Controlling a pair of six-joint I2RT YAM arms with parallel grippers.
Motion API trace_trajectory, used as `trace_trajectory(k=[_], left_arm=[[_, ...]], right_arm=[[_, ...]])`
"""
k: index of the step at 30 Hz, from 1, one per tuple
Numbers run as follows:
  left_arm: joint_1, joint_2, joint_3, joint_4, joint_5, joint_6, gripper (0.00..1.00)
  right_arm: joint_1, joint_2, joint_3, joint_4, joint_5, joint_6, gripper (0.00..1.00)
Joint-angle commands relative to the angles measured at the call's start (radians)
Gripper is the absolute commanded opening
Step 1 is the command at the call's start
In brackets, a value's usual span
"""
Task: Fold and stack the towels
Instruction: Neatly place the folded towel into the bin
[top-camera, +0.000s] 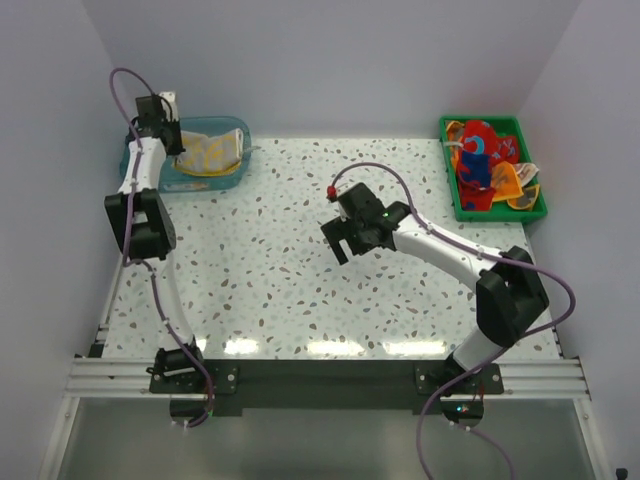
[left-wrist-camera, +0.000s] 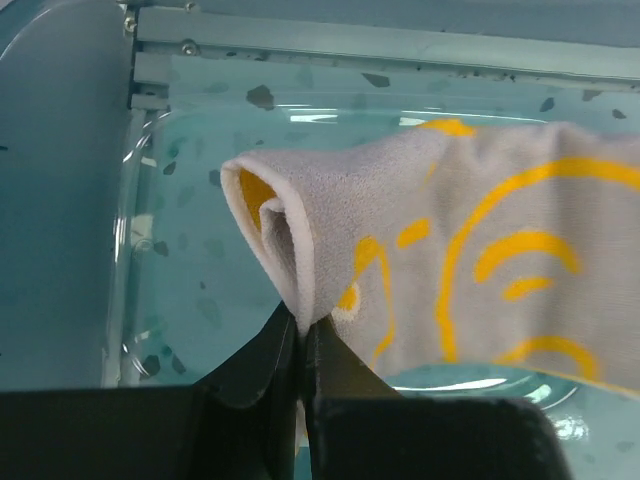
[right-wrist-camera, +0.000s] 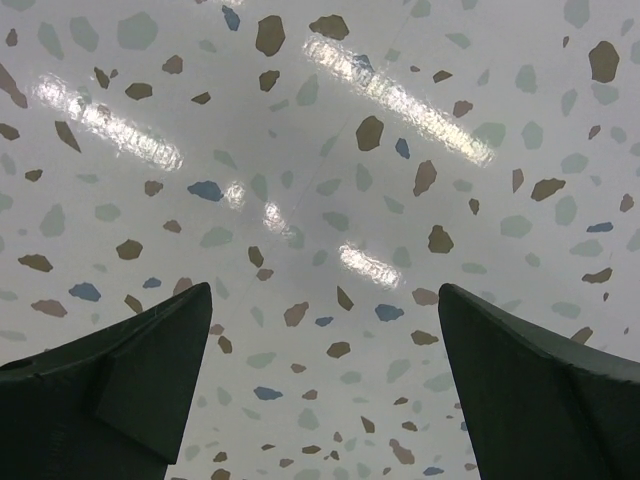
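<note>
A folded cream towel with yellow print (top-camera: 213, 152) lies in the clear blue tub (top-camera: 236, 126) at the back left. My left gripper (top-camera: 170, 135) reaches over the tub's left side. In the left wrist view my left gripper (left-wrist-camera: 301, 325) is shut on the folded edge of the cream towel (left-wrist-camera: 450, 260), which hangs just above the tub's floor. Several more towels, red, blue and orange (top-camera: 487, 165), are piled in the green tray (top-camera: 497, 212) at the back right. My right gripper (top-camera: 345, 235) hovers over mid-table, and in its wrist view my right gripper (right-wrist-camera: 325, 315) is open over bare speckled tabletop.
The tub (left-wrist-camera: 150, 290) sits against the left wall with a metal rail (left-wrist-camera: 380, 45) behind it. White walls enclose the table on three sides. The speckled tabletop (top-camera: 270, 270) stretches between tub and tray.
</note>
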Motion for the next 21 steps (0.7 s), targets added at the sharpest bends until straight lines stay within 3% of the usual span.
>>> trace_trajectory(k=[1, 6, 9, 15, 16, 21], left_arm=[[0.025, 0.018, 0.059, 0.027, 0.028, 0.073, 0.01], [0.053, 0.07, 0.069, 0.025, 0.002, 0.104, 0.03], [0.059, 0.098, 0.073, 0.036, -0.033, 0.113, 0.11], [0.068, 0.111, 0.076, 0.096, -0.194, 0.089, 0.55], [0.069, 0.104, 0.076, 0.108, -0.234, 0.069, 0.67], [0.08, 0.016, 0.073, 0.135, -0.276, 0.021, 0.94]], right_arm=[[-0.002, 0.032, 0.072, -0.044, 0.014, -0.013, 0.98], [-0.002, 0.084, 0.114, -0.067, 0.012, -0.008, 0.98], [-0.002, 0.114, 0.144, -0.084, 0.014, -0.009, 0.98], [-0.005, 0.135, 0.178, -0.091, 0.071, 0.004, 0.98], [-0.007, 0.133, 0.183, -0.091, 0.078, 0.009, 0.99], [-0.076, 0.112, 0.197, -0.09, 0.15, 0.062, 0.99]])
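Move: The left hand grips the folded towel near its left end, inside the blue bin; the towel's middle lies roughly 8 cm to its right, 2 cm ahead and 3 cm lower. The bin's centre is almost straight beneath, about 6 cm down, with the bin's left wall some 13 cm to the hand's left and level with it fore and aft. From the empty right hand the bin's centre lies about 38 cm left, 25 cm ahead and 5 cm lower. Leftward by about 8 cm, towards the bin's left wall, goes the left hand, sinking some 5 cm on the way to lay down the towel's held end. Partway down the fingers start opening, ending nearly wide and free of the towel, while the hand rolls its left side up and turns counter-clockwise, about 10 degrees each; it begins to rise at the very end. The open, empty right hand eases forward a little over the table. ##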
